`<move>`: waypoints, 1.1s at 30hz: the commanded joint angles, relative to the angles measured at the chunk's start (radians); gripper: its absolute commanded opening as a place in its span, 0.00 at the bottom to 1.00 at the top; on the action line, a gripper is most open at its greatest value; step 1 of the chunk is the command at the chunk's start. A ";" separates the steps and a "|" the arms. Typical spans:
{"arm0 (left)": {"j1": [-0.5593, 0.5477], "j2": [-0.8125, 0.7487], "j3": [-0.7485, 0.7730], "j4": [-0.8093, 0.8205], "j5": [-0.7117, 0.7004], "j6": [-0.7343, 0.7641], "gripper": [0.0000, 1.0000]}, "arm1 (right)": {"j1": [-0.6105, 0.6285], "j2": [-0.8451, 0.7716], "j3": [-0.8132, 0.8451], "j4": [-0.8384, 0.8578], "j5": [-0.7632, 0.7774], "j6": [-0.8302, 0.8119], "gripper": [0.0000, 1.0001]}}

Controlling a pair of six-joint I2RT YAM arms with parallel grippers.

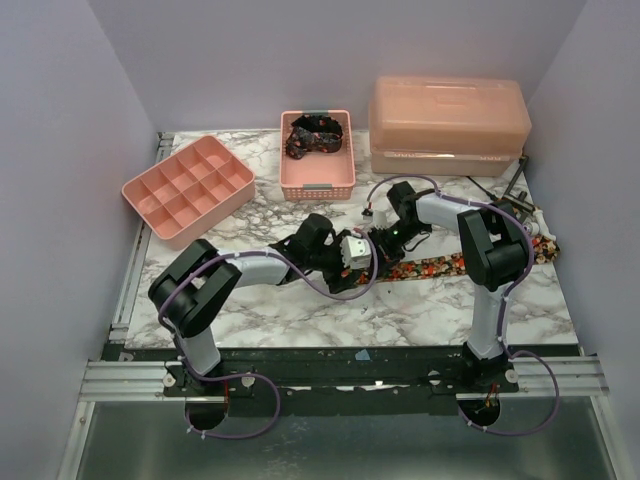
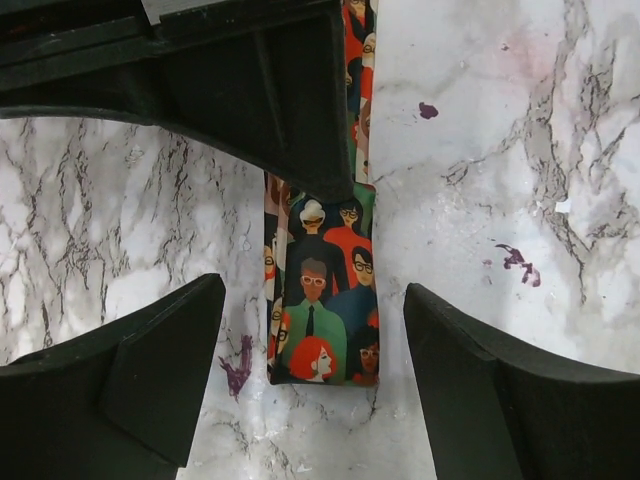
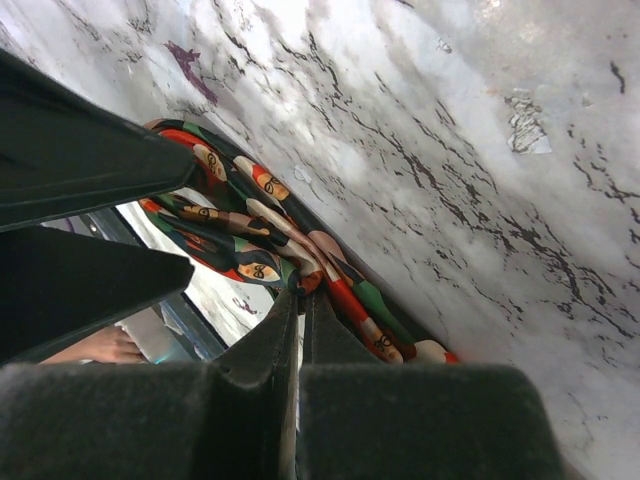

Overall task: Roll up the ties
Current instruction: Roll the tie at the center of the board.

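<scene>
A tie (image 1: 455,266) printed with red, orange and green cartoon faces lies stretched across the marble table (image 1: 300,310), running right from the middle. In the left wrist view its folded end (image 2: 320,300) rests flat between the two fingers of my left gripper (image 2: 312,345), which is open and does not touch it. My right gripper (image 3: 302,292) is shut, its tips pinching a bunched fold of this tie (image 3: 250,235); in the left wrist view its dark body (image 2: 250,90) covers the tie further up. Both grippers (image 1: 355,260) (image 1: 384,243) meet at the tie's left end. A second, darker tie (image 1: 315,135) lies in the pink basket (image 1: 317,185).
A pink divided tray (image 1: 185,190) sits at the back left. A pink lidded box (image 1: 448,125) stands at the back right. Some dark metal items (image 1: 520,195) lie near the right wall. Purple stains (image 2: 515,262) mark the marble.
</scene>
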 commanded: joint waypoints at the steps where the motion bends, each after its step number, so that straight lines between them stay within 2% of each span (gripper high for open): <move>1: -0.009 0.052 0.039 -0.047 0.012 0.070 0.77 | 0.004 0.028 0.022 -0.005 0.031 -0.016 0.01; 4: -0.024 0.088 0.059 -0.077 -0.013 0.083 0.72 | 0.004 0.035 0.033 -0.014 0.021 -0.013 0.01; 6: -0.031 0.116 0.079 -0.107 -0.047 0.077 0.62 | 0.005 0.028 0.038 -0.025 0.021 -0.013 0.01; 9: -0.032 0.141 0.091 -0.142 -0.072 0.086 0.41 | -0.002 -0.002 0.051 -0.063 0.020 -0.027 0.10; 12: -0.032 0.149 0.090 -0.168 -0.087 0.115 0.29 | -0.058 -0.038 0.067 -0.132 -0.001 -0.066 0.24; 14: -0.032 0.150 0.090 -0.182 -0.091 0.129 0.27 | -0.119 -0.062 0.080 -0.198 0.010 -0.118 0.33; 18: -0.032 0.157 0.105 -0.208 -0.086 0.130 0.27 | -0.264 -0.111 0.100 -0.297 0.113 -0.209 0.42; 24: -0.032 0.163 0.113 -0.225 -0.084 0.134 0.28 | -0.537 -0.088 0.152 -0.325 0.309 -0.304 0.43; 28: -0.033 0.165 0.114 -0.233 -0.085 0.135 0.28 | -0.647 -0.024 0.241 -0.319 0.407 -0.346 0.43; 33: -0.032 0.168 0.119 -0.239 -0.083 0.138 0.29 | -0.725 0.027 0.285 -0.266 0.529 -0.379 0.39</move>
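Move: The tie's folded left end lies between the left hand's open fingers, about 3 cm below and 1 cm to its right; the pink basket is some 30 cm ahead and 9 cm left. The right fingers already pinch the tie just beyond that end; its bunched right end lies roughly 40 cm to the right and 5 cm ahead, with the big peach box about 33 cm ahead and 17 cm right. Left sinks 3 cm and pinches the tie's fold; right then lets go, sweeping about 30 cm right along the tie. ##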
